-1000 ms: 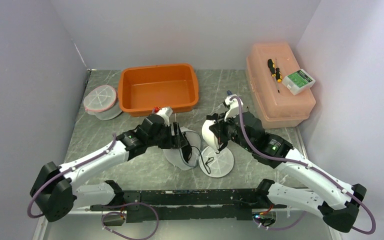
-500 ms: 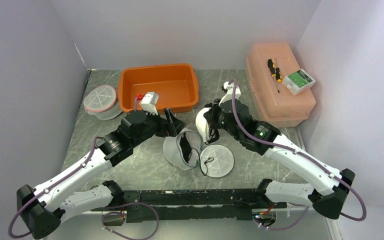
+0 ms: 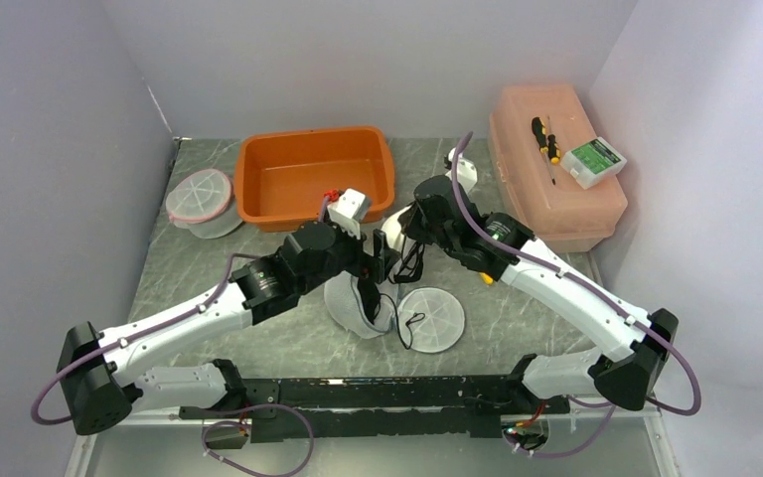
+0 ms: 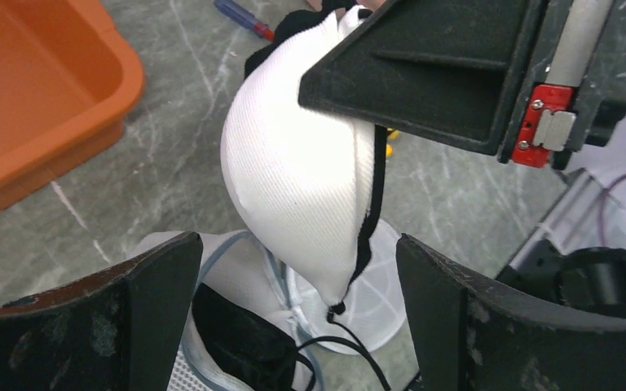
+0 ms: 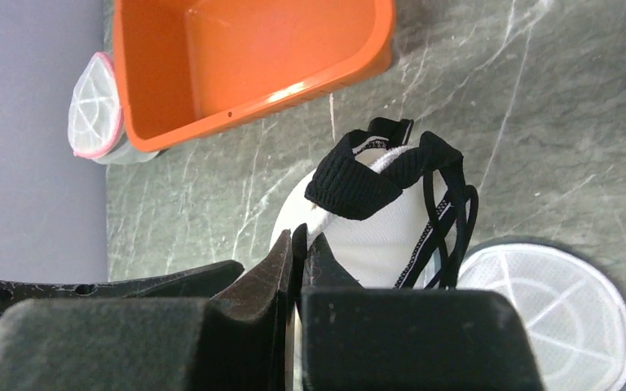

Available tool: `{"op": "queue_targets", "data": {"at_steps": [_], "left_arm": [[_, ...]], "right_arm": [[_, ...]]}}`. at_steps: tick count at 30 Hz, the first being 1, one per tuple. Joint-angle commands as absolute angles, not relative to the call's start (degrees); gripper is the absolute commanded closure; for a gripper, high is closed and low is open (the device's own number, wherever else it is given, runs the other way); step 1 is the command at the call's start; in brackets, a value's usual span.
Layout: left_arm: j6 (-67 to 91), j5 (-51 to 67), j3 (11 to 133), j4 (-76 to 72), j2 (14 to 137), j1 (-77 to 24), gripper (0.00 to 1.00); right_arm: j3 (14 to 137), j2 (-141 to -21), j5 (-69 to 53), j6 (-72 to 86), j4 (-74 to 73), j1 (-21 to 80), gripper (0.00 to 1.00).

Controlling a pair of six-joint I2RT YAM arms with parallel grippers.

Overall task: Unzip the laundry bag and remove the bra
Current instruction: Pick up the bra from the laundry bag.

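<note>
The bra (image 3: pixel 394 238) is a white cup with black straps. It hangs above the table from my right gripper (image 3: pixel 409 225), which is shut on its edge (image 5: pixel 301 236); the cup (image 5: pixel 375 244) and a black band (image 5: pixel 359 183) show just past the fingertips. The laundry bag (image 3: pixel 350 301) lies unzipped below, its round mesh lid (image 3: pixel 432 318) flat beside it. A dark piece of fabric (image 4: pixel 244 334) lies in the bag's mouth (image 4: pixel 236 269), and a black strap runs down to it. My left gripper (image 3: pixel 381 262) is open, its fingers wide either side of the hanging cup (image 4: pixel 301 179) without touching it.
An orange tub (image 3: pixel 316 179) stands behind the bag. A second round mesh bag (image 3: pixel 200 199) sits at the back left. A pink lidded box (image 3: pixel 554 179) at the right carries a screwdriver (image 3: pixel 546 144) and a green-and-white carton (image 3: pixel 593 161). A blue-handled tool (image 4: pixel 244 18) lies on the table.
My right gripper has carried the bra toward the back, away from the bag. My left gripper opened a little wider, rose from the bag, swung left, then came back beside the bra.
</note>
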State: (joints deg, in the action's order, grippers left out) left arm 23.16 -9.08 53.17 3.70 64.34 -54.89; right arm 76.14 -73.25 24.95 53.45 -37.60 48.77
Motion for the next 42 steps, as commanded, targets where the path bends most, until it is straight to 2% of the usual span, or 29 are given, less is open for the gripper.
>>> {"op": "queue_targets", "data": {"at_steps": [1, 10, 15, 17, 23, 26, 30, 32, 37, 42], "left_arm": [[18.5, -16.6, 55.6, 0.4, 66.1, -55.8, 0.06], [16.5, -19.6, 55.5, -3.3, 69.6, -56.6, 0.06], [16.2, -18.7, 55.9, -2.9, 70.7, -56.9, 0.12], [16.0, -18.3, 56.3, -2.4, 71.5, -56.9, 0.18], [15.9, -19.6, 56.8, -0.7, 72.6, -56.9, 0.58], [15.9, -20.6, 56.0, -1.5, 71.7, -56.9, 0.71], [15.7, -21.5, 56.3, -1.0, 71.2, -56.9, 0.85], [15.9, -22.1, 56.6, -0.6, 71.2, -56.8, 0.96], [16.3, -22.8, 57.6, -0.1, 71.5, -56.2, 0.97], [18.2, -18.3, 61.3, 3.9, 72.6, -51.9, 0.97]], "right_arm": [[78.3, -73.6, 22.1, 57.9, -37.6, 48.1, 1.0], [78.5, -74.4, 18.0, 59.8, -36.6, 47.0, 1.0], [78.4, -74.6, 17.4, 59.9, -35.9, 46.6, 1.0], [78.3, -74.7, 16.6, 59.9, -35.4, 46.6, 1.0], [78.4, -74.5, 15.4, 59.2, -34.9, 46.6, 0.99], [77.7, -73.3, 14.9, 58.0, -34.2, 46.6, 0.87], [77.0, -71.5, 13.3, 55.1, -33.4, 46.4, 0.52], [77.1, -70.3, 12.3, 53.2, -33.3, 46.3, 0.36], [78.8, -66.8, 8.0, 42.2, -33.9, 45.8, 0.02], [77.7, -58.6, 8.6, 30.1, -34.8, 45.6, 0.0]]}}
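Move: The bra hangs from the shut right gripper, its middle about 4 cm ahead of the open left gripper, 4 cm to its right and 5 cm lower. The laundry bag lies some 6 cm back and 4 cm left of the left gripper, the orange tray roughly 19 cm ahead and 15 cm left, both about 22 cm down. The waiting left gripper is about 5 cm back, 4 cm left and a little below the right gripper. Bring the left gripper about 4 cm forward and some 3 cm down into the side of the hanging bra, tipping it around 10 degrees, and pinch the white cup fabric. Meanwhile ease the right gripper about 2 cm left with the bra. Once the left fingers are closing tight, open the right fingers wide, let go, and lift that hand roughly 5 cm while drawing it back. ##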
